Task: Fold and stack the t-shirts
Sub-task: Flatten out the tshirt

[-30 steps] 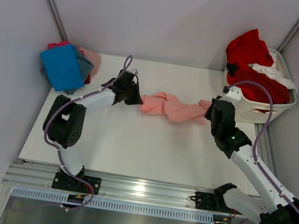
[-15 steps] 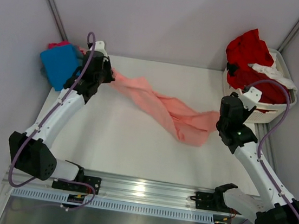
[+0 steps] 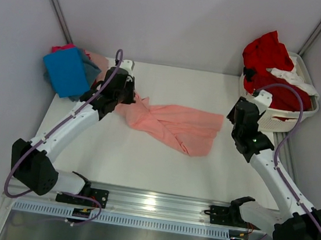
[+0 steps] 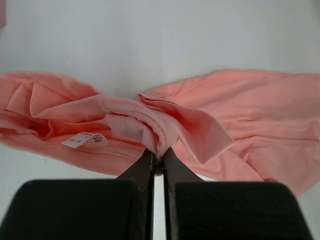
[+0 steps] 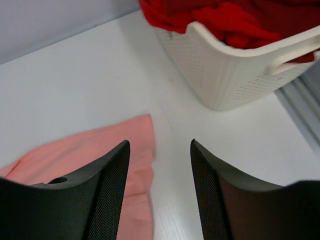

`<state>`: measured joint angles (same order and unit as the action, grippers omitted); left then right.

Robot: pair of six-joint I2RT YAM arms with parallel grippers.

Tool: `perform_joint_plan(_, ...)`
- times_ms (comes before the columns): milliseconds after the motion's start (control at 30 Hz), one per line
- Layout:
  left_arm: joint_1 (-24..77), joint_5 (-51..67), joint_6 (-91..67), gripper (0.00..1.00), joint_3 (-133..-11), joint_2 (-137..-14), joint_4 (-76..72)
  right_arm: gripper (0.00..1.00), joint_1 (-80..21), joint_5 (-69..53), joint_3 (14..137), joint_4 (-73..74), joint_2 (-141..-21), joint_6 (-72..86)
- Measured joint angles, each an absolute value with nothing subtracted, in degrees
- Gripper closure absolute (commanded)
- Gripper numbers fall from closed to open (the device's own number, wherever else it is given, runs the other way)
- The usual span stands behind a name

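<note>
A salmon-pink t-shirt (image 3: 174, 124) lies loosely spread and creased across the middle of the white table (image 3: 144, 159). My left gripper (image 3: 129, 97) is shut on a bunched fold at its left end; the left wrist view shows cloth (image 4: 150, 125) pinched between the fingertips of that gripper (image 4: 158, 152), with a white label (image 4: 85, 140) beside it. My right gripper (image 3: 235, 114) hovers open just past the shirt's right edge. In the right wrist view this gripper (image 5: 159, 142) has nothing between its fingers, and the shirt's corner (image 5: 135, 135) lies below the left finger.
A pile of t-shirts, bright blue (image 3: 67, 70) on top with grey, magenta and pale pink beneath, sits at the back left corner. A white slatted basket (image 3: 278, 115) at the back right holds a red shirt (image 3: 270, 60) and a white one (image 3: 291, 77). The basket's wall (image 5: 235, 75) stands close to my right gripper.
The right gripper has opened and let go of the shirt. The left gripper swung out to the back left and came back right, and the shirt now lies flatter on the table.
</note>
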<state>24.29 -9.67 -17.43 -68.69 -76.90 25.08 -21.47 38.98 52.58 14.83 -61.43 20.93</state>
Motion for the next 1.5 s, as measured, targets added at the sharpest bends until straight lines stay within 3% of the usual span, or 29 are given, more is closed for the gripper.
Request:
perform_joint_plan(433,25.0,-11.6,-18.7,1.00,-65.8,-73.7,25.9,0.44,-21.5,17.5,53.5,14.7,-72.5,26.4)
perform_joint_plan(900,31.2,-6.3,-32.3,0.99,-52.9,-62.7,40.0,0.45,-22.6,9.0,53.5,12.2,-87.8,29.8)
perform_joint_plan(1000,31.8,-5.9,-33.7,0.81,-51.8,-60.6,46.0,0.45,-23.1,8.5,54.1,12.5,-90.5,29.9)
perform_joint_plan(1033,31.8,-6.1,-34.1,0.51,-51.8,-59.9,47.4,0.45,-23.3,8.4,54.6,12.6,-91.0,29.9)
perform_joint_plan(1100,31.8,-6.4,-34.4,0.29,-51.8,-58.6,49.4,0.45,-23.7,8.4,56.0,12.6,-91.6,29.8)
perform_joint_plan(1133,31.8,-6.7,-34.4,0.23,-51.9,-58.1,50.3,0.45,-23.9,8.4,56.9,12.6,-91.9,29.8)
perform_joint_plan(1200,31.8,-7.1,-35.0,0.14,-52.0,-57.8,51.2,0.45,-24.3,8.3,58.6,12.3,-92.1,29.8)
perform_joint_plan(1300,31.8,-7.2,-35.2,0.09,-52.0,-58.3,51.2,0.44,-24.8,8.4,59.8,11.8,-92.1,29.7)
perform_joint_plan(1500,31.8,-3.7,-34.2,0.09,-52.0,-61.1,47.3,0.44,-25.3,8.8,59.8,12.1,-92.1,29.3)
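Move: The left hand holds the pink t-shirt's left end; the bare table it is going to lies about 17 cm back, 2 cm left and 20 cm below. From it, the clothes pile is some 24 cm left, 10 cm ahead. The right hand's goal, the shirt's spread right part, lies about 13 cm left, 2 cm back and 21 cm below; the basket is some 17 cm right, 13 cm ahead. Left draws the held end back some 16 cm, down, and opens; open right swings down-left over the shirt. ##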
